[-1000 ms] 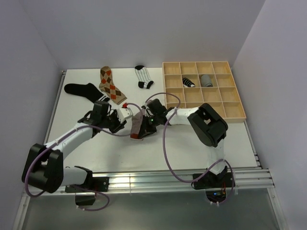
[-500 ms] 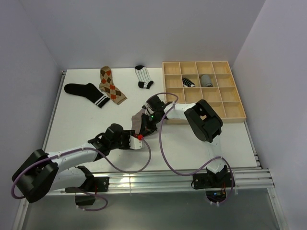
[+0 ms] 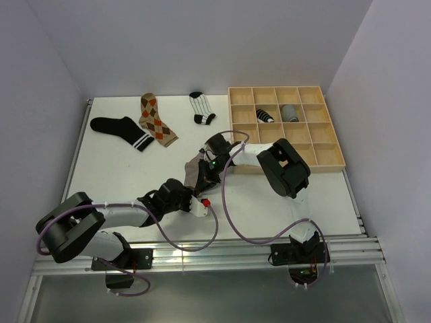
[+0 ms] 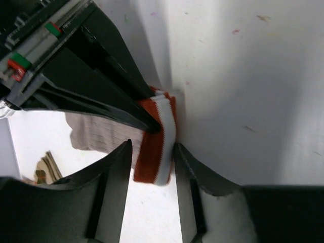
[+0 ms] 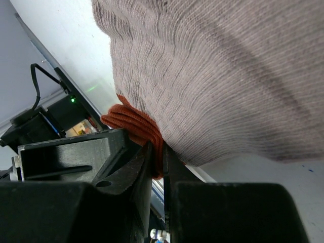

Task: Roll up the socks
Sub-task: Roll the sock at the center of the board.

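A taupe sock (image 3: pixel 194 168) with an orange-and-white cuff (image 4: pixel 157 147) lies mid-table, held by my right gripper (image 3: pixel 207 176). That gripper is shut on the orange cuff edge (image 5: pixel 152 134), and the ribbed taupe cloth (image 5: pixel 212 76) fills the right wrist view. My left gripper (image 3: pixel 196 196) lies low on the table just in front of the sock. It is open, with its fingertips (image 4: pixel 126 152) on either side of the cuff's lower end and small gaps showing. The right fingers (image 4: pixel 116 96) reach in from the upper left.
A black sock with white bands (image 3: pixel 118 128), an argyle sock (image 3: pixel 155 120) and a striped sock (image 3: pixel 201 108) lie flat at the back left. The wooden grid tray (image 3: pixel 323 145) at the back right holds a black-and-white roll (image 3: pixel 264 116) and a grey roll (image 3: pixel 289 112).
My left arm moved a little closer to the sock's cuff and lower, and its gripper now sits under the cuff. The right gripper stayed in place.
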`<state>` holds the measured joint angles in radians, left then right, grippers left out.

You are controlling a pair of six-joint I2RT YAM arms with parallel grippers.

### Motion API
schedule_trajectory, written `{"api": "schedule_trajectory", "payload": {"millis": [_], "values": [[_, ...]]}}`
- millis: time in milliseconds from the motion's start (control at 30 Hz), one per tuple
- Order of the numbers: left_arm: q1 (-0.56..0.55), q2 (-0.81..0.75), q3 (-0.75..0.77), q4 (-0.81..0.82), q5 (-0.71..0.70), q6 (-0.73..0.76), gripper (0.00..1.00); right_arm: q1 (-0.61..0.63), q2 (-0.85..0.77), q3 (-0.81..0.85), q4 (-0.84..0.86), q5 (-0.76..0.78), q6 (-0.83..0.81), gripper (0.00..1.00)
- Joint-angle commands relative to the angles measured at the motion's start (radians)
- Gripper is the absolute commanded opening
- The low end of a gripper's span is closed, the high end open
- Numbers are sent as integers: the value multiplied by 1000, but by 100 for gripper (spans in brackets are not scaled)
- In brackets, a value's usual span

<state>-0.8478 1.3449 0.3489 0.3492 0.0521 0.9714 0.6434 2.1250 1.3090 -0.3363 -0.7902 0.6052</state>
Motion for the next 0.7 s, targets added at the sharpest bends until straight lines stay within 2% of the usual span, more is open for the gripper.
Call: {"api": "schedule_trajectory", "payload": {"millis": [0, 100, 233, 267, 400, 433, 500, 667], "values": [[-5, 78, 24, -22, -26, 27, 43, -4, 32, 12, -52, 74, -35, 0], [-5, 123, 36, -30, -37, 32, 35, -5, 32, 12, -55, 71, -42, 0], [-5, 149, 87, -122, -12, 6, 12, -5, 23, 4, -55, 71, -51, 0], [-5, 149, 103, -139, -2, 1, 10, -4, 16, 3, -53, 77, -54, 0], [0, 123, 185, -310, 101, -58, 1, -7, -66, -49, -4, 137, -38, 21], [13, 119, 211, -422, 141, -71, 0, -8, -88, -60, 19, 160, -33, 30], [33, 112, 287, -511, 254, -105, 0, -10, -158, -103, 69, 213, -13, 41], [124, 187, 502, -873, 438, -148, 0, -31, -337, -174, 131, 386, 5, 51]]}}
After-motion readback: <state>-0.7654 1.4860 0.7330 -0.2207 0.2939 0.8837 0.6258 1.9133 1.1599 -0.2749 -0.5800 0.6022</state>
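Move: The task sock's folded red cuff sits between the left hand's open fingers, roughly 1 cm ahead, 1 cm to the right and 1 cm below. The sock's grey body spreads some 8 cm ahead and 2 cm to the right of that hand. The tray's middle is about 25 cm ahead and 31 cm right, the argyle sock some 27 cm ahead and 13 cm left. The right hand already pinches this cuff, which lies at its finger point. The left fingers close on the folded cuff beside the right hand's grip, reaching about 1.5 cm forward, right and down; they keep that pinch while the hand drifts some 2 cm back and its wrist turns about 20 degrees. The right hand first eases about 1 cm forward and right still gripping, then opens and backs off some 3 cm right and up. ##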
